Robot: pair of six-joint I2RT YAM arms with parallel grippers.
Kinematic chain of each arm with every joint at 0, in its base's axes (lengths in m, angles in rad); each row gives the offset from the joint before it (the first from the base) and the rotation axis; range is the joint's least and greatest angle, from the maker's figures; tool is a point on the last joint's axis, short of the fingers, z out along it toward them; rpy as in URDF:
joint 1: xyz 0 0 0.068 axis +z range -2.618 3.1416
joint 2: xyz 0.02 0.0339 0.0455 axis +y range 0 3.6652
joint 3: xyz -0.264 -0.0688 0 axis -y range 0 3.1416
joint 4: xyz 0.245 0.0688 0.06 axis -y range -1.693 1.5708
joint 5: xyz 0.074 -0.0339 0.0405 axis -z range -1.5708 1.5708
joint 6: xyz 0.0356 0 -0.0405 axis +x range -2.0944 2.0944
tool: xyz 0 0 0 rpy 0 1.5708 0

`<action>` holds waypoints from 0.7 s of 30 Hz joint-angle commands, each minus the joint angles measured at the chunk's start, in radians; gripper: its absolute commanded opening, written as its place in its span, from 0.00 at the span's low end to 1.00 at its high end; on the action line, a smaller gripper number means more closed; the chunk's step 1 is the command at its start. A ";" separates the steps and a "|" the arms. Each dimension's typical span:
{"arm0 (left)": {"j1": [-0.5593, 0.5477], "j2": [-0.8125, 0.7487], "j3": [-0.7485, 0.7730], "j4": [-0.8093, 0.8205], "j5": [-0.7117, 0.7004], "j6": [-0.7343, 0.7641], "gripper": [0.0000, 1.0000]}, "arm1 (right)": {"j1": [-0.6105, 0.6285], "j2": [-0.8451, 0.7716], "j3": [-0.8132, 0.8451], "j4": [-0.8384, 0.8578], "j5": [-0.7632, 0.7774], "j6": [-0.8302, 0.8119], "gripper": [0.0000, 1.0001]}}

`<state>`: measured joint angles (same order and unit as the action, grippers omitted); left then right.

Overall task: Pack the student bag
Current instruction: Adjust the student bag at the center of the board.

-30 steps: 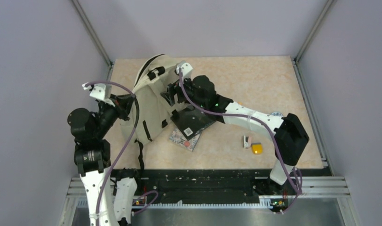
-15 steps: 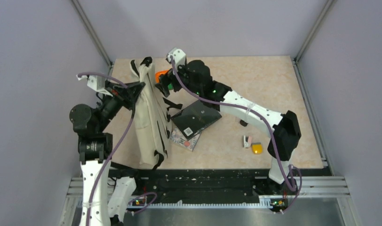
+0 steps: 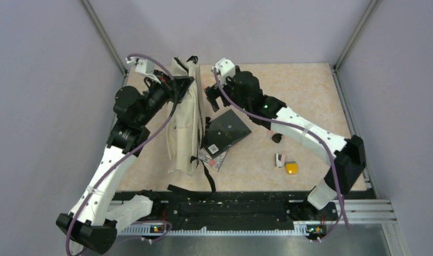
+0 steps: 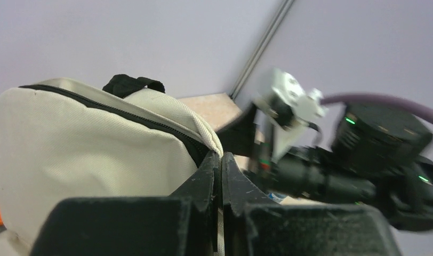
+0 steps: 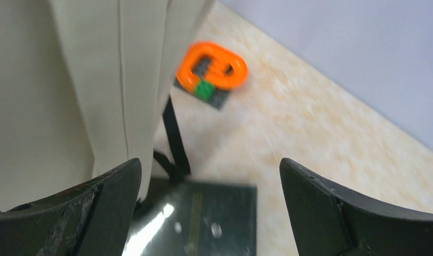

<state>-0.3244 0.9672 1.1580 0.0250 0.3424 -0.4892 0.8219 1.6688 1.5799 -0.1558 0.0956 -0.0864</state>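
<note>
The student bag, beige with black straps and zipper lines, hangs upright from its top edge. My left gripper is shut on the fabric beside the zipper; in the left wrist view the closed left gripper pinches the bag's rim. My right gripper stands wide open just right of the bag, holding nothing. In the right wrist view the open right gripper hovers over a black book, with the bag's side at its left finger.
The black book lies on a patterned book right of the bag. An orange and green object lies on the table behind. A small black item, a white-red item and a yellow one lie further right.
The left arm has raised the bag and carried it toward the back, so it now hangs upright. The right gripper has opened wider and come away from the bag to its right.
</note>
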 commanded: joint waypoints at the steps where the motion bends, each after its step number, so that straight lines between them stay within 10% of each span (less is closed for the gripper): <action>1: -0.112 0.041 0.020 0.130 -0.253 0.006 0.00 | 0.001 -0.267 -0.219 -0.011 0.235 0.025 0.99; 11: -0.288 0.131 0.005 0.186 -0.470 -0.045 0.00 | 0.005 -0.738 -0.653 0.101 0.245 0.386 0.96; 21: -0.335 0.166 0.009 0.173 -0.530 -0.063 0.00 | 0.203 -0.753 -0.716 0.272 0.118 0.405 0.96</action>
<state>-0.6559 1.1309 1.1408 0.1276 -0.1291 -0.5388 0.9493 0.8944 0.8562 -0.0006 0.2626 0.2993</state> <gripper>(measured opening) 0.020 0.965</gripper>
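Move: The left hand has the student bag by its top edge; the board's centre lies about 10 cm ahead, 15 cm right and 45 cm below. The black folder lies 8 cm ahead, 13 cm right and 44 cm down; the patterned book 4 cm back, 7 cm right, equally low. The bag's middle is roughly 8 cm back, 9 cm left and 9 cm below the empty right hand; the orange piece is about 23 cm ahead of that hand, 14 cm left, 30 cm down. Left hand, still pinching the bag, carries it rightward about 7 cm; the open right hand retreats back-right 18 cm. ##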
